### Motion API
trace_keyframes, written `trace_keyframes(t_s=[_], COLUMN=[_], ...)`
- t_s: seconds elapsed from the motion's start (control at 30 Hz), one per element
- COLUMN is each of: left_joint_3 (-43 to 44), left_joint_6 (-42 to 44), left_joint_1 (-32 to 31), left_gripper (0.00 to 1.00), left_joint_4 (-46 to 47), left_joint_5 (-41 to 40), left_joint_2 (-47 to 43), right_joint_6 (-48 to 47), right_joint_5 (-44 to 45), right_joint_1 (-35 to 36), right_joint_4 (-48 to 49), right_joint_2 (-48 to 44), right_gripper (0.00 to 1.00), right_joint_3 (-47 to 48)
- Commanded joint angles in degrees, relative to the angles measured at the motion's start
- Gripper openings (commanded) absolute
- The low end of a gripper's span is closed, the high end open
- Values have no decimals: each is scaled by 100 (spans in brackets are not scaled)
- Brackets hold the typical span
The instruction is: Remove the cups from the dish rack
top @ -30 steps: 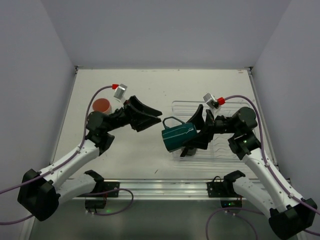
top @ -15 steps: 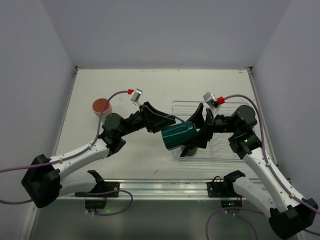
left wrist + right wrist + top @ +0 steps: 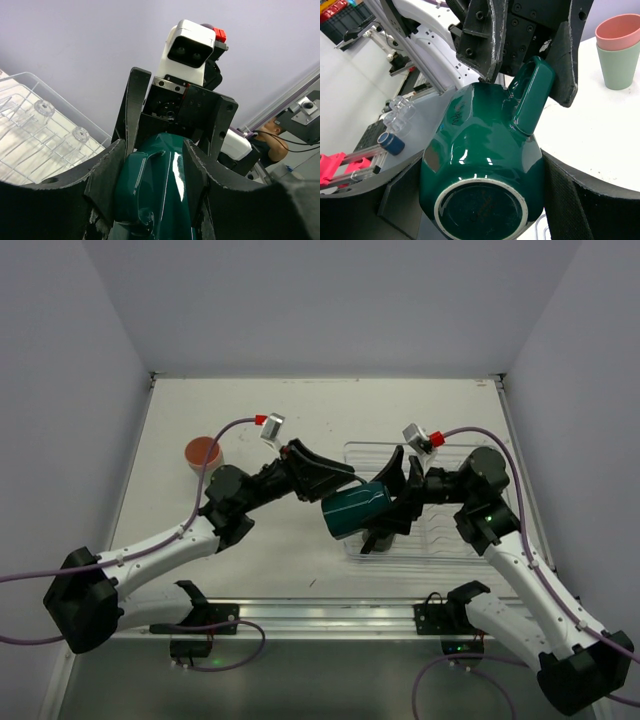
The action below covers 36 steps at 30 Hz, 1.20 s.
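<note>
A dark teal handled mug (image 3: 352,510) hangs on its side over the left end of the see-through dish rack (image 3: 452,448). My right gripper (image 3: 385,505) is shut on its body at the base end, one pad on each side (image 3: 480,200). My left gripper (image 3: 335,478) has come in from the left at the rim end. In the left wrist view (image 3: 152,175) one pad lies against the handle (image 3: 131,190) and the other against the mug's body. A pink tumbler (image 3: 203,451) stands at the far left, nested in a pale green one (image 3: 617,67).
The rack's ribbed dividers (image 3: 40,135) and low wall lie under and right of the mug. The aluminium rail (image 3: 320,615) with both arm bases runs along the near edge. White walls close in the table on three sides.
My left arm swung right from beside the pink tumbler to the mug, and its jaws narrowed around the handle. The right gripper kept its hold and the mug tilted slightly.
</note>
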Motion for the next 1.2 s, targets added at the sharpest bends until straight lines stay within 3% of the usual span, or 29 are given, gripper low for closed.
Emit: trace_keyframes(t_s=[0.0,0.73,0.87,1.07,1.17], left_joint_3=[236,358,402,516,630], left_joint_6=[42,-653,-732,-592,-478], left_joint_1=[-47,-179,-179,-179,-179], left_gripper=[53,38,22,18,0], left_joint_4=[378,853,783,187,-321], left_joint_5=[-122,-193,-96,27,159], left_joint_2=[45,19,89,80,45], right_joint_6=[18,-140,-184,-421,-527], right_joint_5=[152,205,231,275,336], right_joint_1=[42,130,138,130,138], right_joint_4=[596,553,422,-26,-202], right_joint_2=[-2,165,130,60,-1], right_gripper=[0,0,0,0,0], right_joint_3=[146,110,171,329,374])
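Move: The green mug is still in the right fingers, its middle roughly 2 cm left of that hand's point. From the left hand the mug's middle lies about 6 cm back, 2 cm right and a little below, with the handle already between the half-open fingers. The black cup in the rack is some 28 cm below the left hand, 9 cm right and 2 cm back. The stacked pink and green cups stand about 30 cm left, 12 cm ahead and 25 cm down. The green mug's handle gets pinched by the left fingers, which narrow slowly from about half open and then shut on its sides, their closing effort rising at the end. The left hand itself stays within about 1 cm and rolls some 5 degrees, its far side dipping. The right hand all but stays in place and keeps its hold on the mug's body. ##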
